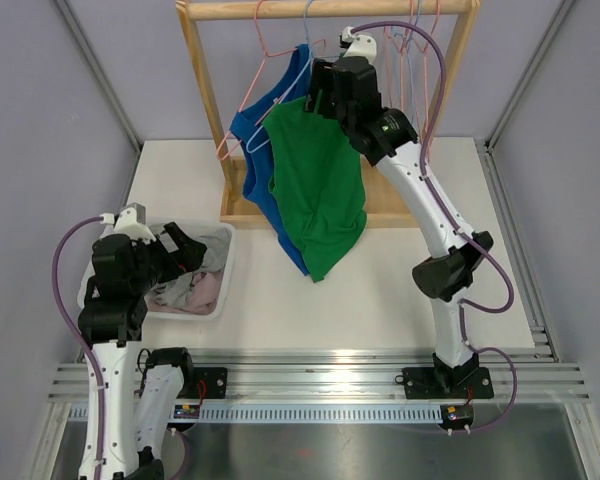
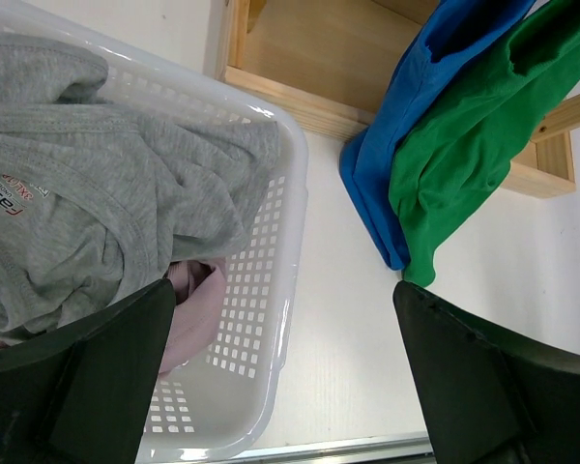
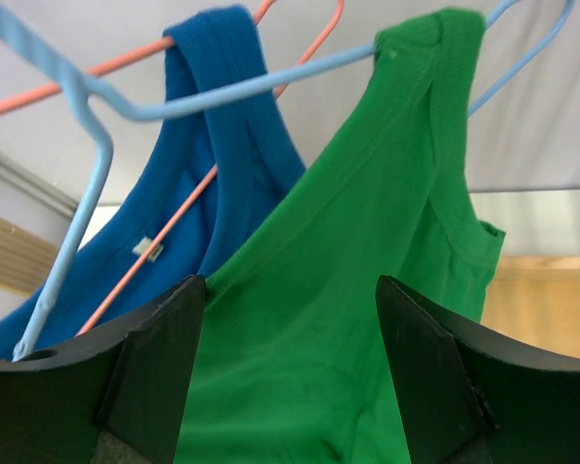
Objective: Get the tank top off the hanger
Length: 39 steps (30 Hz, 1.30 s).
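A green tank top hangs from a light blue hanger on the wooden rack. In the right wrist view the green tank top has its strap over the blue hanger. My right gripper is up at the top's shoulder, jaws apart with green fabric between them. From above, the right gripper sits against the top's upper edge. A blue tank top hangs just behind on a pink hanger. My left gripper is open and holds nothing.
A white perforated basket at the left holds a grey garment and a pink one; the left gripper hovers over it. More bare hangers hang at the rack's right end. The rack's wooden base lies behind the hanging tops.
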{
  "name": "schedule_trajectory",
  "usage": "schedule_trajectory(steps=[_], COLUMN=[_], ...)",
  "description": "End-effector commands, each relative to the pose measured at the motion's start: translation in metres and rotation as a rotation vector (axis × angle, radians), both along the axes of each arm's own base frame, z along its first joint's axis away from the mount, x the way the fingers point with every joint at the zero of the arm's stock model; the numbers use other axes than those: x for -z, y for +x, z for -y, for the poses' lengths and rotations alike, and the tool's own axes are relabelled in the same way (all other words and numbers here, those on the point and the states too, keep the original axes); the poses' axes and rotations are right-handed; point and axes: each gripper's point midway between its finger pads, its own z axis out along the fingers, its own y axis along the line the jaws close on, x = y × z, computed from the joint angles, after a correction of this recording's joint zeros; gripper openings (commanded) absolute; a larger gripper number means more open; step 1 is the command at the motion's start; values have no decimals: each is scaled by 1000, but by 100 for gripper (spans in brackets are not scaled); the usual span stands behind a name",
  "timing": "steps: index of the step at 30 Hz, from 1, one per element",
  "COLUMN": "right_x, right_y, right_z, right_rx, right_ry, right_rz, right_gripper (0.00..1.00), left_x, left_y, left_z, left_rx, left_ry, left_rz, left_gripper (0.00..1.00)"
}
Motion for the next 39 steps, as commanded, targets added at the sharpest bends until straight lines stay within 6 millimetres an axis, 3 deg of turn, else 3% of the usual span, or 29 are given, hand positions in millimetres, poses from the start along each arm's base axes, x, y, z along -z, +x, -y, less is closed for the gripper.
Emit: schedule_trajectory(steps=[1,2,3,5,6,11,13,14,15,16,17,18,19,20,21,24,31,35,39], right_x=[-71,-67,-84,-79,-92,-106,-101,-112,-93,-88,-101,-76,-74,-84,-72,-62,-48,-50,-57], right_y=[-33,-34,-45,-48,-59,-77,-72,-73,-57,-50,-51,-33,-29,-30,-21,-10,-8,-12,-23], right_z=[-5,-9,-6,-11,-8,-25,-34,-33,-43,-46,-43,-53,-55,-53,-57,-54,-42,-36,-22], right_rx=[-102,-118,-135,-169,-187,-318,-340,-337,-330,-320,-310,-292,-283,-271,-255,-176,-52,-48,-34], right_ry=[124,141,182,208,233,303,312,324,303,294,296,269,265,267,241,201,72,42,-1], right_rz=[136,132,162,168,193,216,203,213,178,167,177,134,129,152,145,163,170,171,175], right_gripper=[79,80,80,81,82,82,82,82,82,82,82,82,81,79,78,74,61,43,39], left_x=[-6,-8,-7,-10,-10,-9,-9,-10,-9,-11,-11,-11,-12,-12,-12,-14,-16,-16,-15], left_y=[2,2,1,1,1,1,0,0,0,-1,-1,-1,-1,-2,-2,-3,-4,-4,-4], left_z=[5,5,5,5,5,7,7,7,7,7,8,7,8,8,8,8,9,9,9], left_rx=[41,39,41,43,43,48,48,48,48,46,49,45,49,49,48,49,50,50,53], left_ry=[8,6,6,8,9,3,1,1,-1,-1,-1,-1,-3,-3,-3,-1,-1,-4,-5], left_rz=[50,61,64,79,83,89,93,96,94,105,108,110,118,119,122,135,148,151,149], left_gripper=[99,99,99,99,99,99,99,99,99,99,99,99,99,99,99,99,99,99,99])
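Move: My right hand is open in front of the green tank top, whose middle hangs some 15 cm below it, about 1 cm farther out. I go for the bare left arm of the green top's blue hanger, roughly 6 cm to my left and 2 cm nearer me, level in height. The blue tank top hangs about 9 cm left, 4 cm farther out and 12 cm down. From my left hand, that hanger arm lies roughly 27 cm ahead, 19 cm right and 18 cm higher. I draw my right hand back about 6 cm while rising some 10 cm and working left, turning the fingers counter-clockwise and tilting them up. Then I reach forward again and sink round the blue hanger's bare arm, undoing most of the turn, to finish about 5 cm left of my start. There I close the fingers about halfway, with the hanger wire between them just below its neck. ##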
